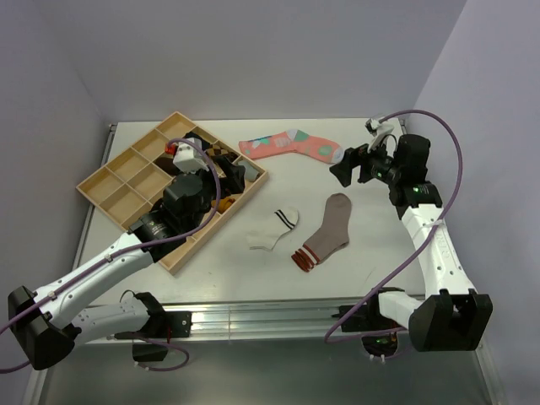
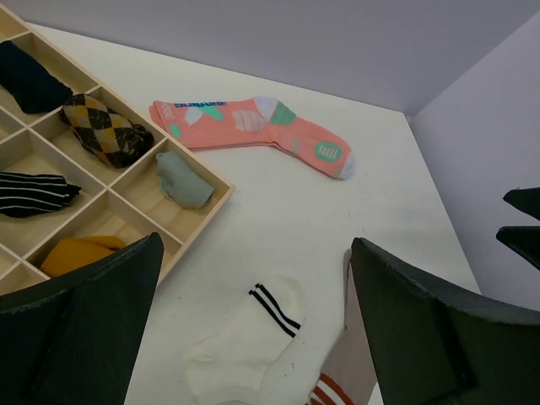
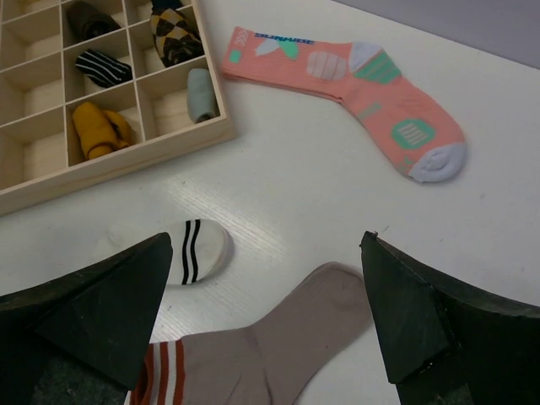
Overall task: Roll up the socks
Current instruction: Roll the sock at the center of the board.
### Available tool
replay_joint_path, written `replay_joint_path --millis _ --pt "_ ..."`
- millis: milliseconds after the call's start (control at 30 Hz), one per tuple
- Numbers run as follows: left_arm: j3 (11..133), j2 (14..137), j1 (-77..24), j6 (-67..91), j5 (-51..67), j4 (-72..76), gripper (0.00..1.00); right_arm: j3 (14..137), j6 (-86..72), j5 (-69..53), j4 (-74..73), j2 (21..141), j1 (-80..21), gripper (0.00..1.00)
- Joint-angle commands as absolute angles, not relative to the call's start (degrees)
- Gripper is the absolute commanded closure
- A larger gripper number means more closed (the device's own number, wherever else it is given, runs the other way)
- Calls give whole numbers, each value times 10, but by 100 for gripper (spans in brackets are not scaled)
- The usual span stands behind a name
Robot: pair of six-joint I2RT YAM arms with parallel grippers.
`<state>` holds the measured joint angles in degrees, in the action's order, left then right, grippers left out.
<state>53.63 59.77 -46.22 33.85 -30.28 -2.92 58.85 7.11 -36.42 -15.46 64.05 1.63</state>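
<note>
The short white sock with dark cuff stripes lies flat mid-table. The taupe sock with red-striped cuff lies just to its right. My left gripper is open and empty, hovering above the tray's right corner, left of and behind the socks. Its view shows the white sock and the taupe cuff between and below the fingers. My right gripper is open and empty, above the table behind the taupe sock's toe. Its view shows the taupe sock and the white sock.
A wooden divided tray with several rolled socks sits at back left. A coral-pink sock with teal and white patches lies at the back centre. The table's near edge has a metal rail.
</note>
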Motion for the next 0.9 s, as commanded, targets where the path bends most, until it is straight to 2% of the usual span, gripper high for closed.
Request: replay_joint_path --millis 0,300,433,633,867 --pt "537 588 -461 339 -307 -18 1 583 73 -359 -138 621 12 0" --pt "541 596 -455 342 -307 -25 1 591 96 -323 -163 632 11 1" --pt "536 598 -426 357 -259 -28 0 605 112 -290 -179 660 1 8" --pt "503 604 -309 397 -136 -18 1 639 128 -201 -214 728 -141 19" --pt "455 549 -253 403 -108 -13 1 641 135 -155 -209 808 -301 30"
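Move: The white striped sock lies about 23 cm to the right hand's left, only some 2 cm farther out and roughly 26 cm below. The brown sock is almost beneath that hand, about 6 cm left and 1 cm ahead; the orange sock in the tray is some 43 cm left and 13 cm ahead. From the left hand the white sock lies roughly 14 cm right, 5 cm ahead and 29 cm below. Leftward and down, after a slow start, the right hand sweeps across above the brown sock towards the white striped sock, some 12 cm left and 10 cm down, turning counter-clockwise and tipping its fingers lower while they close part-way on nothing. The empty left hand swings about 7 cm left, sinking 6 cm and easing forward towards the tray side, fingers still wide. ##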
